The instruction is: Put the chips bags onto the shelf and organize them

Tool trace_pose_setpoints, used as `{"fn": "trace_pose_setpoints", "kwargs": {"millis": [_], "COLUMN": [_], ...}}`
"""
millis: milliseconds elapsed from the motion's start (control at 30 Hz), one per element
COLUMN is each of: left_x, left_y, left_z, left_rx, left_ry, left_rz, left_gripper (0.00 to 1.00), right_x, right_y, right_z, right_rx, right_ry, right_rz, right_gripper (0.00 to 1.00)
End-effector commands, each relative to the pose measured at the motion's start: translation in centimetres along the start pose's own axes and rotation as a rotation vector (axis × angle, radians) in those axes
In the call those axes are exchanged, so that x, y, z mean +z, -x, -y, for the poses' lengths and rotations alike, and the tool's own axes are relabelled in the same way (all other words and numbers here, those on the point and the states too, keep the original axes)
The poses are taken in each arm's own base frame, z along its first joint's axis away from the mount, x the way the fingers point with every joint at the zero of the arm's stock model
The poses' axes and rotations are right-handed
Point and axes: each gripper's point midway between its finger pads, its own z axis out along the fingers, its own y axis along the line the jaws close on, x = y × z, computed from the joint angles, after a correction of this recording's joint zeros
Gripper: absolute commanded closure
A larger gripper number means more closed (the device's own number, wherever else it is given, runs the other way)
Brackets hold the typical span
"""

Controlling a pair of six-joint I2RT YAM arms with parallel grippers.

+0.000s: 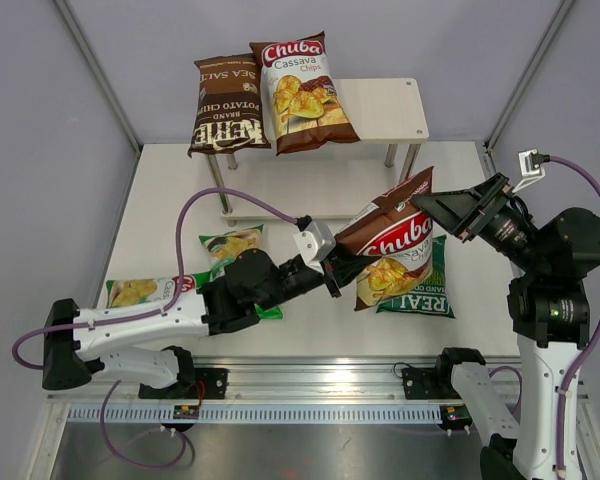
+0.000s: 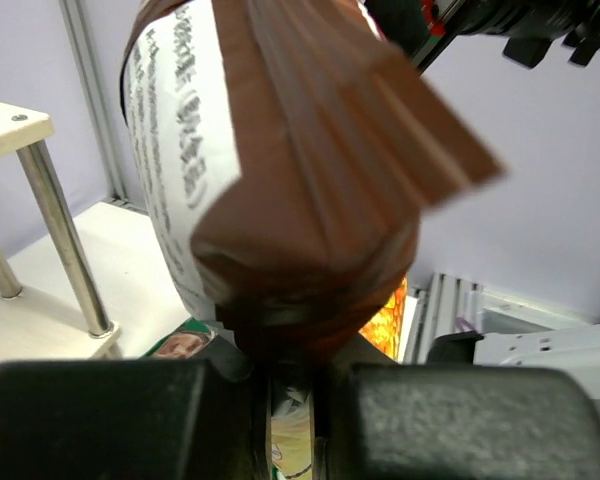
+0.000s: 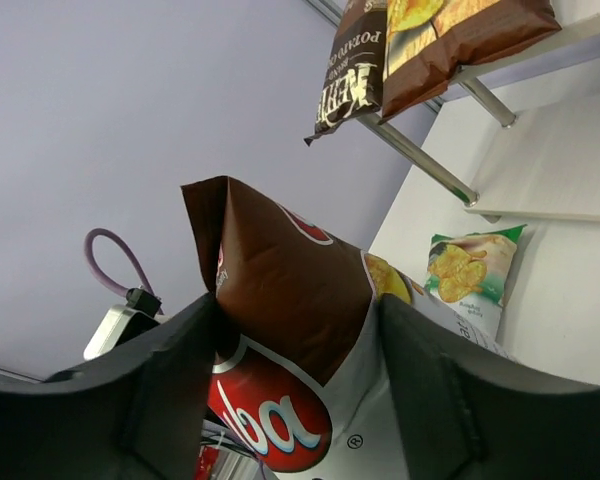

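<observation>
A white-brown Chuba Cassava bag (image 1: 390, 240) hangs tilted over the table's middle, between both arms. My left gripper (image 1: 335, 272) is shut on its left side edge; in the left wrist view the bag (image 2: 280, 150) rises straight out of that gripper (image 2: 290, 385). My right gripper (image 1: 427, 205) stands open around the bag's brown top edge (image 3: 280, 290), one finger (image 3: 160, 390) on each side. On the shelf's top board (image 1: 385, 110) lie a dark brown Kettle bag (image 1: 225, 105) and another Chuba Cassava bag (image 1: 302, 92).
A dark green REAL bag (image 1: 425, 295) lies flat under the held bag. Two light green Chuba bags lie on the table, one (image 1: 232, 245) mid-left, the other (image 1: 140, 291) partly under the left arm. The shelf's lower board (image 1: 310, 195) is bare.
</observation>
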Motion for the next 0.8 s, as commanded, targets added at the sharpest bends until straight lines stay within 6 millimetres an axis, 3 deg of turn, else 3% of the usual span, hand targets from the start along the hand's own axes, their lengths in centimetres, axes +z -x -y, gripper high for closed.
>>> {"fn": "trace_pose_setpoints", "kwargs": {"millis": [0,67,133,167,300,533,633,667,700,733,767], "left_x": [-1.1,-1.8,-2.2,-2.7,-4.2,-7.6,-8.7,-9.0,-9.1,-9.2,-9.4], "left_y": [6.1,6.8,7.2,8.0,9.3,11.4,13.6,14.2,14.8,15.3,16.5], "left_z": [2.1,2.1,1.8,1.3,-0.2,-5.4,-6.5,-6.8,-6.9,-7.3,-7.4], "left_rx": [-0.1,-0.143,-0.193,-0.213,-0.298,-0.495,-0.546,-0.561,-0.571,-0.583,-0.599], "left_ry": [-0.091,-0.09,-0.071,-0.04,0.038,0.328,0.383,0.396,0.404,0.423,0.426], "left_rz": [0.211,0.233,0.242,0.262,0.306,0.391,0.445,0.46,0.474,0.493,0.522], "left_gripper": [0.94,0.94,0.93,0.93,0.92,0.94,0.95,0.95,0.96,0.97,0.97], "right_x": [-0.1,0.0,-0.1,-0.1,-1.1,-2.9,-3.4,-3.3,-3.1,-3.1,-2.5], "right_y": [-0.5,-0.4,-0.4,0.0,0.8,1.3,-0.1,-1.1,-1.1,-2.3,-3.3], "right_z": [-1.4,-1.4,-1.1,-0.8,-1.0,-1.9,-2.4,-1.5,-2.4,-3.0,-1.4], "right_rx": [-0.013,-0.024,-0.059,-0.075,-0.122,-0.177,-0.14,-0.098,-0.103,-0.001,0.07], "right_ry": [0.071,0.074,0.057,0.032,-0.051,-0.112,-0.069,-0.055,0.014,0.077,0.092], "right_rz": [-0.03,-0.028,-0.028,-0.004,0.066,0.144,0.126,0.101,0.105,0.051,0.02], "right_gripper": [0.26,0.22,0.03,0.01,0.0,0.0,0.01,0.0,0.0,0.01,0.01]}}
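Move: The left hand already grips one end of the brown Chuba bag; the free right end of the shelf top lies about 42 cm ahead of it, 7 cm right and 5 cm down. From this hand, the Chuba bag on the shelf is about 44 cm ahead and 12 cm left, and the dark green bag 18 cm ahead, 16 cm right, on the table. The held bag's middle is 3 cm back, 3 cm left and 6 cm below the right hand. Left hand draws the gripped Chuba bag some 11 cm left and up, as the right opens and backs off. ##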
